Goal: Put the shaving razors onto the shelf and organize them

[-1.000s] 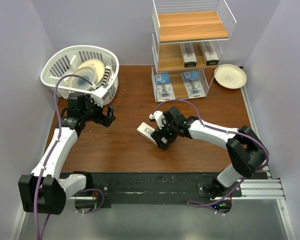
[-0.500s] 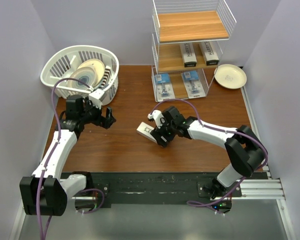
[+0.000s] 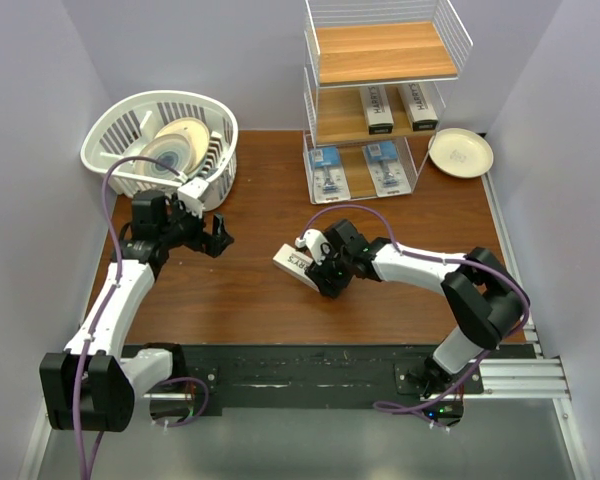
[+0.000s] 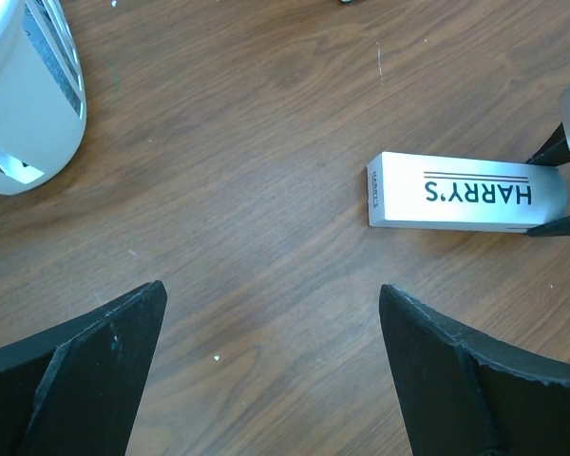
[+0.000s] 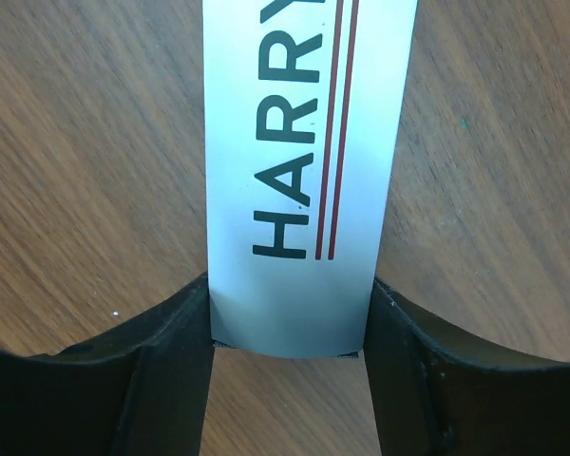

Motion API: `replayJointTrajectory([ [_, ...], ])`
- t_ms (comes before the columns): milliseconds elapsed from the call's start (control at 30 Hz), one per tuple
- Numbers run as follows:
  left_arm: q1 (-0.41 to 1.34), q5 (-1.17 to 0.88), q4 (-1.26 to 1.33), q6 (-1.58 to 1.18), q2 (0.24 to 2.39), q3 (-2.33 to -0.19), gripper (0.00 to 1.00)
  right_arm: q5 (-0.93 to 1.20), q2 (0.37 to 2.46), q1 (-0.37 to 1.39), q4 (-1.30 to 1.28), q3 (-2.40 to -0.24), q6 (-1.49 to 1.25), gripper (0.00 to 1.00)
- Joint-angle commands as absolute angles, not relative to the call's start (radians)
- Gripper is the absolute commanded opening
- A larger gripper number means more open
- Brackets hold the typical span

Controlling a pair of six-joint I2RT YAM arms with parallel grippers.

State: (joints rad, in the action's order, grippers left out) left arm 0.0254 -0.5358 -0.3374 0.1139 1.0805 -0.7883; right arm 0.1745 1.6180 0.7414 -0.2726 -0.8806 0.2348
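Note:
A long white "HARRY'S" razor box (image 3: 294, 263) (image 5: 309, 171) lies flat on the brown table. My right gripper (image 3: 321, 273) (image 5: 290, 296) has a finger pressed on each long side of its near end. The box (image 4: 465, 193) also shows in the left wrist view, at the right. My left gripper (image 3: 211, 236) (image 4: 271, 304) hangs open over bare wood to the left of the box, holding nothing. The shelf (image 3: 458, 40) stands at the back, with two razor boxes (image 3: 377, 108) on its middle tier and two blister packs (image 3: 329, 172) on the bottom tier.
A white slatted basket (image 3: 108, 130) (image 4: 28, 95) with plates (image 3: 175, 145) in it stands at the back left, close to the left gripper. A cream plate (image 3: 461, 152) lies right of the shelf. Purple walls enclose the table on three sides.
The right gripper's fingers have closed in from wide open onto the sides of the razor box. The left arm shifted slightly and stays open.

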Motion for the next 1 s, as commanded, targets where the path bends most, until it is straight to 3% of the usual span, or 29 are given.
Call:
replayJointTrajectory([
  [0, 0.014, -0.561, -0.294, 0.097, 1.086, -0.792, 1.00, 0.157, 1.568, 0.749, -0.276, -0.963, 0.201, 0.57],
  [500, 0.014, -0.598, -0.212, 0.020, 1.319, -0.951, 0.98, 0.028, 1.347, 0.615, -0.442, -1.244, 0.008, 0.44],
  [967, 0.015, -0.597, -0.201, 0.008, 1.467, -1.117, 0.97, -0.106, 1.417, 0.531, -0.482, -1.453, -0.087, 0.43],
])
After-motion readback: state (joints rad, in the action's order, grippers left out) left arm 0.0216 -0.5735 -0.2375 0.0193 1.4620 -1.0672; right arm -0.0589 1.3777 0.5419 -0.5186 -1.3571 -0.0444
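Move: The right hand grips the near right end of the Harry's box, low over the table. The free left slot of the middle shelf is about 25 cm ahead, nearly straight on, and about 18 cm above it; two boxed Harry's already stand there, some 7 and 14 cm to the slot's right. Below, on the bottom shelf, lies the left razor pack, 24 cm ahead at hand height. From the left hand the slot lies about 20 cm ahead, 22 cm right, slightly higher. Keeping its pinch on the end of the Harry's box, the right hand lifts it off the table, up some 24 cm in all and 11 cm forward towards the middle shelf. It drifts slightly left first, then swings right, while the wrist turns clockwise about 30 degrees and tips the fingers up. The open, empty left hand goes about 9 cm forward beside the basket, dipping before rising again. ##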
